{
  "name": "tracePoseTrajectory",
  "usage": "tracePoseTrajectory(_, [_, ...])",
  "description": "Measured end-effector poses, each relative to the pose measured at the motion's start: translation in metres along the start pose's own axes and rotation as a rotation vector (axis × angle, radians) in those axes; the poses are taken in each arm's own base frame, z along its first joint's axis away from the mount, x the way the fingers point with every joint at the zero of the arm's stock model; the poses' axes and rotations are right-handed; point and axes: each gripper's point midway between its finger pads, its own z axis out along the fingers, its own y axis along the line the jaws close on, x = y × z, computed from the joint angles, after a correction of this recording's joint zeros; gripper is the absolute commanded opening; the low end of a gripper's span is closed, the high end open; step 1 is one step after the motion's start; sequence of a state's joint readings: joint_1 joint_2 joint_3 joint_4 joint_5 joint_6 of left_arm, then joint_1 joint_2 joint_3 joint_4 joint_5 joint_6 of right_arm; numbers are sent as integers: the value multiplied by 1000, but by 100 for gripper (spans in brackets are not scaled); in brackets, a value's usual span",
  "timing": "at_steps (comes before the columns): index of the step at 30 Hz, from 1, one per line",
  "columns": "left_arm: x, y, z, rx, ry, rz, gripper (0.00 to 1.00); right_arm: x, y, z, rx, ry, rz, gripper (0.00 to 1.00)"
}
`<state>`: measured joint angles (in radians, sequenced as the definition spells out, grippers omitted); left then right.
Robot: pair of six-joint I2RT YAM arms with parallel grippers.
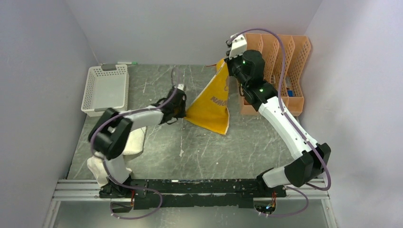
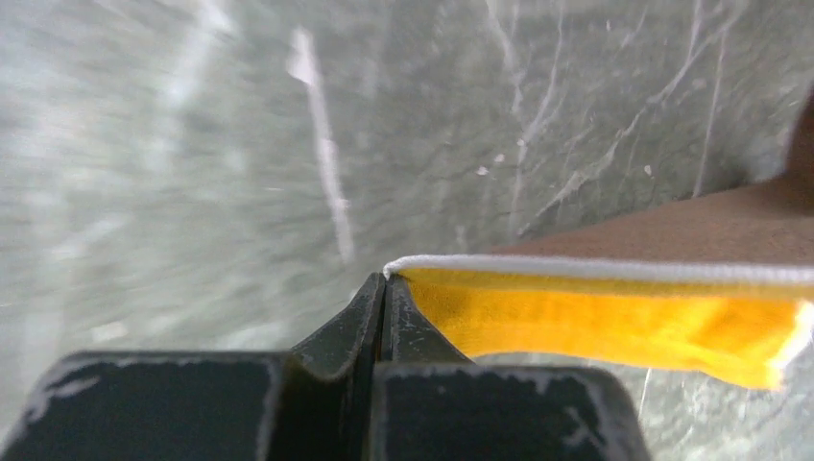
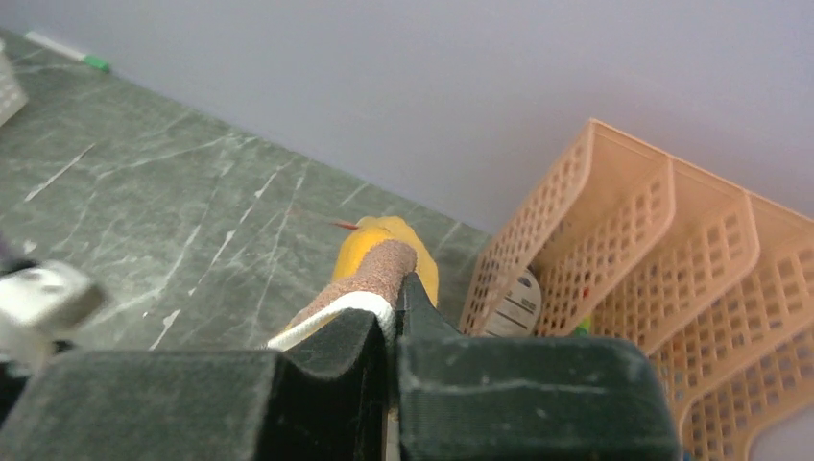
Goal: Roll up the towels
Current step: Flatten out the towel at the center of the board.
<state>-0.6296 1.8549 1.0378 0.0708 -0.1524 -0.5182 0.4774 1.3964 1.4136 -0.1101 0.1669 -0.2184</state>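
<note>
The mustard-yellow towel [image 1: 210, 102] is held up off the table, stretched between both grippers, and its lower edge rests on the table. My left gripper [image 1: 182, 103] is shut on the towel's left corner; the left wrist view shows its jaws [image 2: 386, 280] pinching the pale edge [image 2: 595, 269], with yellow cloth [image 2: 595, 322] trailing right. My right gripper [image 1: 226, 64] is raised at the back and shut on the top corner; the right wrist view shows the towel's brown side [image 3: 379, 274] and white edge between its jaws [image 3: 395, 293]. The cream-white towel [image 1: 138, 142] lies near left, partly hidden under my left arm.
A white basket [image 1: 107, 88] stands at the back left, with a marker pen [image 1: 124, 62] behind it. An orange file organizer [image 1: 280, 61] with several slots stands against the right wall, close behind the right gripper [image 3: 614, 240].
</note>
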Motion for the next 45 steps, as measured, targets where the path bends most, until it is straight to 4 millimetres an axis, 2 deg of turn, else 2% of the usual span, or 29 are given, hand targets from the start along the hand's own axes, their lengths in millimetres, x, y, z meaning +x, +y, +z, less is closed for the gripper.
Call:
tracePoseTrajectory(2, [-25,13,-27,-29,-20,27,7,-2,-10,2,46,25,36,0])
tracePoseTrajectory(3, [-50,22,-43,-46,-61,38,7,-7,-17,4,73,29,59,0])
tracePoseTrajectory(6, [-159,48,-100,-96,-275,45,7,-28,-35,10,134,27,118,0])
tracePoseTrajectory(7, [-207,58,-131,-120,-387,55,7,-32,-39,12,148,36,134,0])
tracePoseTrajectory(9, [-271,74,-186,-177,-558,73,7,-41,-42,11,153,52,161,0])
tracePoseTrajectory(11, [-309,77,-240,-211,-687,106,7,-42,-41,6,139,73,175,0])
tracePoseTrajectory(12, [-319,73,-265,-214,-735,126,7,-40,-39,1,126,87,180,0])
tracePoseTrajectory(14, [-322,67,-303,-208,-793,161,7,-33,-30,-13,78,107,186,0])
tracePoseTrajectory(17, [-305,66,-344,-196,-836,187,7,-16,-14,-51,-15,129,197,0])
tracePoseTrajectory(21, [-262,72,-377,-165,-834,198,7,-4,0,-103,-103,103,229,0])
tracePoseTrajectory(24, [-233,76,-383,-148,-805,206,7,6,7,-127,-142,88,245,0])
tracePoseTrajectory(27, [-211,81,-369,-149,-749,216,7,28,17,-130,-164,123,253,0])
tracePoseTrajectory(29, [-201,86,-342,-163,-679,232,7,50,25,-118,-175,183,254,0])
tracePoseTrajectory(33, [-184,97,-258,-201,-474,274,7,104,46,-71,-193,332,250,0])
tracePoseTrajectory(36, [-165,113,-178,-252,-312,293,7,156,65,-26,-200,460,261,0])
tracePoseTrajectory(38, [-150,127,-132,-280,-218,302,7,195,75,11,-204,557,282,0])
tracePoseTrajectory(40, [-143,145,-84,-310,-131,308,7,228,77,60,-194,617,303,0])
tracePoseTrajectory(42, [-152,162,-35,-336,-85,307,7,254,74,109,-183,645,323,0])
tracePoseTrajectory(43, [-165,173,-6,-351,-76,307,7,267,68,142,-168,647,332,0])
tracePoseTrajectory(45, [-188,193,40,-374,-83,302,7,287,57,190,-148,632,351,0])
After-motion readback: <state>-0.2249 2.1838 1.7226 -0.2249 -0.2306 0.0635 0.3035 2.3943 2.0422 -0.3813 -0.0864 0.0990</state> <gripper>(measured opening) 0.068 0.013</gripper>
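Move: Both my hands already hold corners of the yellow-brown towel; the bare far middle of the board lies about 20 cm ahead of my left hand, 1 cm left and 4 down. The white basket is roughly 16 cm ahead and 42 left of that hand. From my raised right hand, that bare spot is about 17 cm ahead, 18 left and 38 down, and the orange organizer some 12 ahead, 25 right and 31 down. I fling the towel open with both hands, fingers kept shut on its corners. My left hand shoots up some 40 cm, swinging left and first slightly forward, fingers tilting up; my right rises slightly and draws back. Both pull back, then sweep forward nearly 30 cm and steeply down towards the far side of the board, the right fingers tipping down, the left's upward tilt mostly undone. ##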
